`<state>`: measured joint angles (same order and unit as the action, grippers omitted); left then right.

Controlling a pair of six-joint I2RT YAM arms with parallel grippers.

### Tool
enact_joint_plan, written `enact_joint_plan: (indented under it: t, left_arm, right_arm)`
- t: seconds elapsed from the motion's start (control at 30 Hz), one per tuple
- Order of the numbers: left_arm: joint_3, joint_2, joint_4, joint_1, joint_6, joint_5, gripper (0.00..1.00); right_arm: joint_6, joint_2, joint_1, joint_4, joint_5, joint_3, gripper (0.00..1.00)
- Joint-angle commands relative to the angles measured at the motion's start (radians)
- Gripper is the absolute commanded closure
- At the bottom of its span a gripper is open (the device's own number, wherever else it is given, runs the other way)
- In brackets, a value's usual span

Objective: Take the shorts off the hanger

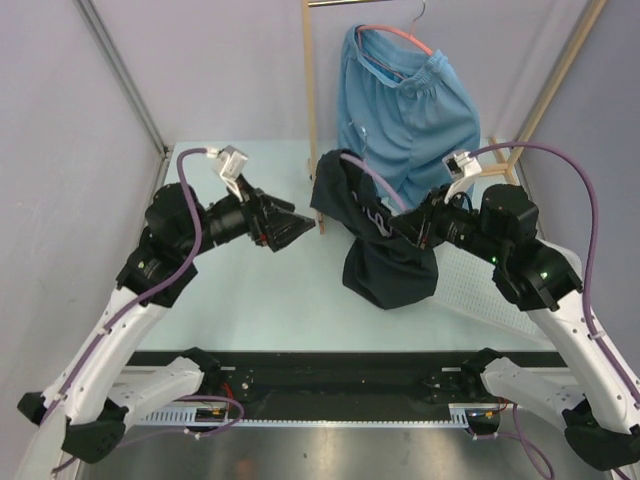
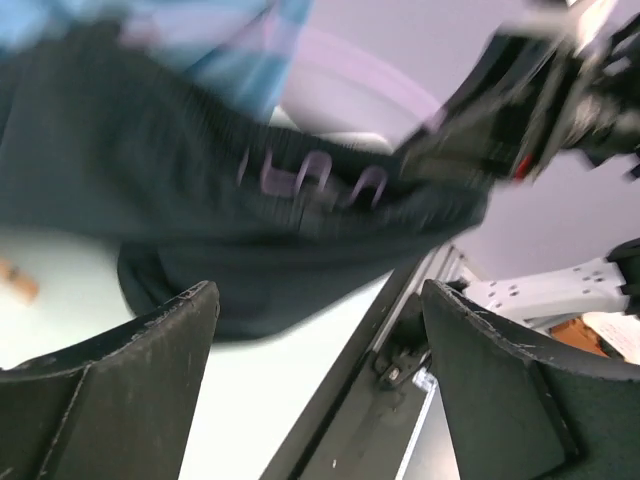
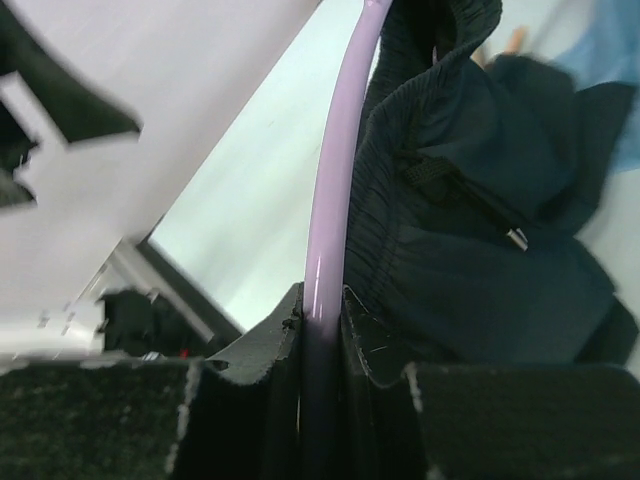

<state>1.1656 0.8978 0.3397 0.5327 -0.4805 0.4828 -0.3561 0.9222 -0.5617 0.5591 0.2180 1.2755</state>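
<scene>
The black shorts [image 1: 385, 265] hang on a lilac hanger [image 1: 375, 180] held high over the table, their lower part hanging free. My right gripper [image 1: 405, 232] is shut on that hanger's bar; the right wrist view shows the bar [image 3: 335, 180] pinched between the fingers [image 3: 322, 310], with the black fabric [image 3: 480, 230] beside it. My left gripper [image 1: 305, 225] is open and empty, just left of the black shorts' waist [image 2: 200, 200]. The light blue shorts [image 1: 410, 110] hang on a pink hanger [image 1: 395, 35] at the back.
A wooden rack [image 1: 312, 90] stands at the back and carries the pink hanger. A white perforated basket stands on the table under my right arm. A black rail [image 1: 320, 375] runs along the near edge.
</scene>
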Motion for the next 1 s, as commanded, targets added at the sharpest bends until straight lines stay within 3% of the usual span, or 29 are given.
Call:
enact_joint_plan:
  t: [0.0,0.2,0.5,0.87,0.97]
  left_arm:
    - [0.132,0.104,-0.03,0.059,0.063,-0.035,0.13]
    - [0.215,0.208,0.013,0.131,0.144,-0.217,0.17]
    - [0.213,0.19,0.062,0.165,0.189,-0.403,0.27]
    - [0.243,0.216,0.038,0.165,0.189,-0.412,0.3]
    - [0.243,0.225,0.025,0.165,0.18,-0.403,0.35]
  right_arm:
    - [0.009,-0.023,-0.026,-0.077,0.211,-0.053,1.0]
    - [-0.035,-0.062,-0.104,-0.266,0.219,-0.182,1.0]
    - [-0.09,-0.039,-0.115,-0.38,0.262,-0.199,1.0]
    - [-0.149,-0.01,-0.139,-0.502,0.345,-0.199,1.0]
    - [-0.147,-0.003,-0.159,-0.519,0.353,-0.199,1.0]
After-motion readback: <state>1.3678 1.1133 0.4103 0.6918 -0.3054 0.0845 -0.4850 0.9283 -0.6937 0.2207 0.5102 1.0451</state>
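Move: The left hand, open and empty, goes for the root of the purple hanger's hook, about 11 cm ahead, 13 cm to its right and roughly level; from it the black shorts' middle is some 15 cm to the right, 12 cm lower. The right hand already grips the hanger's near end and takes it to the left gripper, about 21 cm to its left, nearly level; the blue shorts hang roughly 25 cm straight ahead of the right hand. Leftward some 7 cm and back about 5, the right hand carries the gripped hanger end towards the left gripper, dipping about 7 cm before rising most of the way, turning over 20 degrees counter-clockwise. The left hand reaches forward about 6 cm to the hook's root, first edging right, then partly back, turning slightly counter-clockwise while its fingers partly close without gripping. ##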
